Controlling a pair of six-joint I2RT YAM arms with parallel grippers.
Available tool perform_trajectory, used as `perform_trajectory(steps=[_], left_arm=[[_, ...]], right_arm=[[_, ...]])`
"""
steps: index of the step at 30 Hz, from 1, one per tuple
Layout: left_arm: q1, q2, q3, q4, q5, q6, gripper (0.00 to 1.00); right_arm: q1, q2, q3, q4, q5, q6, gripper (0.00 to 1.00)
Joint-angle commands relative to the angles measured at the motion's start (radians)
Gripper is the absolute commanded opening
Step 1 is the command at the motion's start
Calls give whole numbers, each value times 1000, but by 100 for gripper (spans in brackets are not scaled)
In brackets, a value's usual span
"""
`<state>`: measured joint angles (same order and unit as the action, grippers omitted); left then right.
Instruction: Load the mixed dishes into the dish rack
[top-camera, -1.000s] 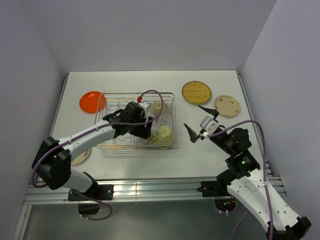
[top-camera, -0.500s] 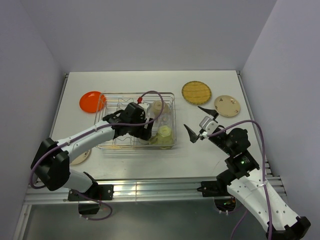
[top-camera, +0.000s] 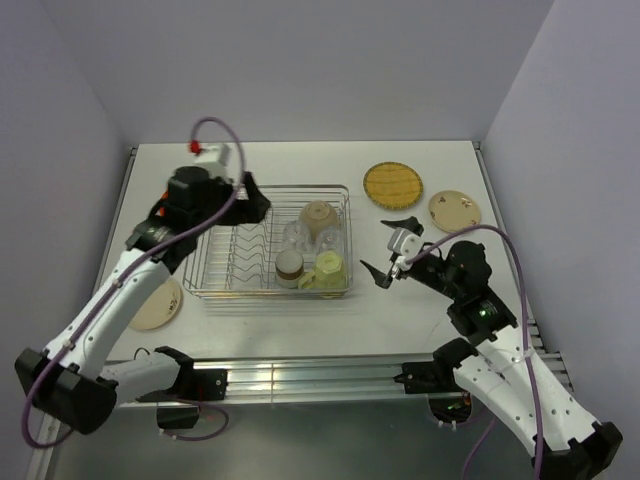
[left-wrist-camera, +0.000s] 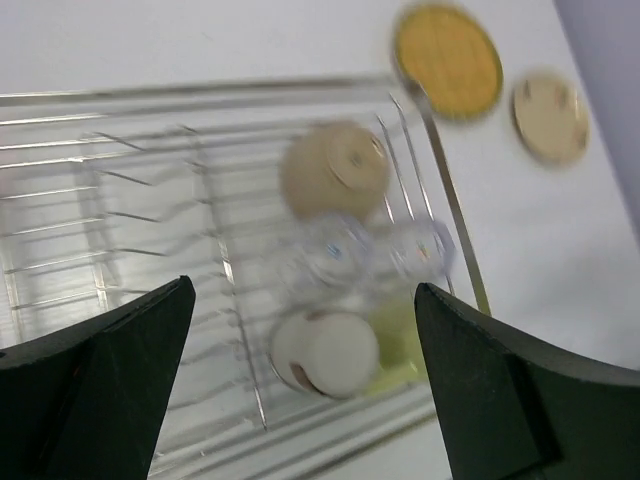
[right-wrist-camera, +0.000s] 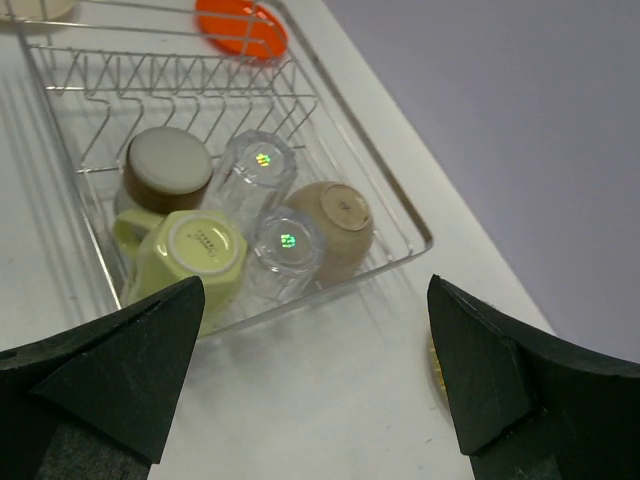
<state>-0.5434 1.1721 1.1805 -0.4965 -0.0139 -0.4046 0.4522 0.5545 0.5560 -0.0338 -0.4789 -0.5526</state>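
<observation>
The dish rack (top-camera: 225, 262) stands left of the table's centre. Upside down at its right end are a beige bowl (top-camera: 318, 214), two clear cups (top-camera: 297, 236), a brown cup (top-camera: 289, 266) and a pale green mug (top-camera: 327, 272). My left gripper (top-camera: 252, 198) is open and empty, raised over the rack's far left rim (left-wrist-camera: 100, 200). My right gripper (top-camera: 386, 249) is open and empty just right of the rack. A yellow woven plate (top-camera: 393, 184) and a cream plate (top-camera: 455, 211) lie at the far right. An orange plate (right-wrist-camera: 240, 25) lies left of the rack, at its back left corner, mostly hidden by my left arm in the top view.
A tan plate (top-camera: 160, 305) lies on the table left of the rack, near the front edge. The rack's left half holds only upright wire dividers (top-camera: 245, 250). Walls close the table at the back and both sides.
My left gripper has risen out of the rack's right end and swung back to the far left. The brown cup now stands uncovered in the rack. My right gripper shifted slightly.
</observation>
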Motion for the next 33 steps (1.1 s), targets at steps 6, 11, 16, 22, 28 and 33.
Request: perform_trajectory(steps=[6, 11, 16, 22, 28, 33], left_arm=[[593, -132, -300, 363, 342, -386, 97], [888, -40, -442, 600, 494, -571, 92], [996, 161, -501, 756, 543, -645, 87], [1004, 379, -403, 745, 473, -614, 77], [1004, 518, -299, 670, 385, -553, 71], [1002, 600, -262, 681, 356, -560, 65]], right_arm=[[-58, 225, 154, -109, -165, 183, 100], [-133, 362, 223, -135, -242, 278, 98], [-288, 521, 329, -305, -337, 238, 90], [-403, 571, 325, -345, -414, 200, 86], [-445, 561, 292, -342, -463, 187, 81], [-474, 561, 303, -341, -495, 192, 79]])
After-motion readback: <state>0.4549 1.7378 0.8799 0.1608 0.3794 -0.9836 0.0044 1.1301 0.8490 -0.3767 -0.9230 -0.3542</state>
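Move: The left hand is empty and high over the rack. The orange plate lies roughly 23 cm farther ahead, 26 cm to its left and 26 cm below. The dish rack's middle is some 8 cm ahead and 4 cm left, about 21 cm down; the cream plate sits about 32 cm left and 9 cm back on the table. From the right hand, the orange plate is about 31 cm ahead, 50 cm left and 26 cm down. Towards the orange plate, touching nothing at the end, the empty left hand sweeps some 50 cm left off the rack, then mostly down about 20 cm and forward 12 cm, its wrist swinging counter-clockwise with the left side dipping and fingers narrowing to about two-thirds open. The open right hand sinks about 8 cm, goes forward, then right, tipping 45 degrees down and narrowing slightly. ##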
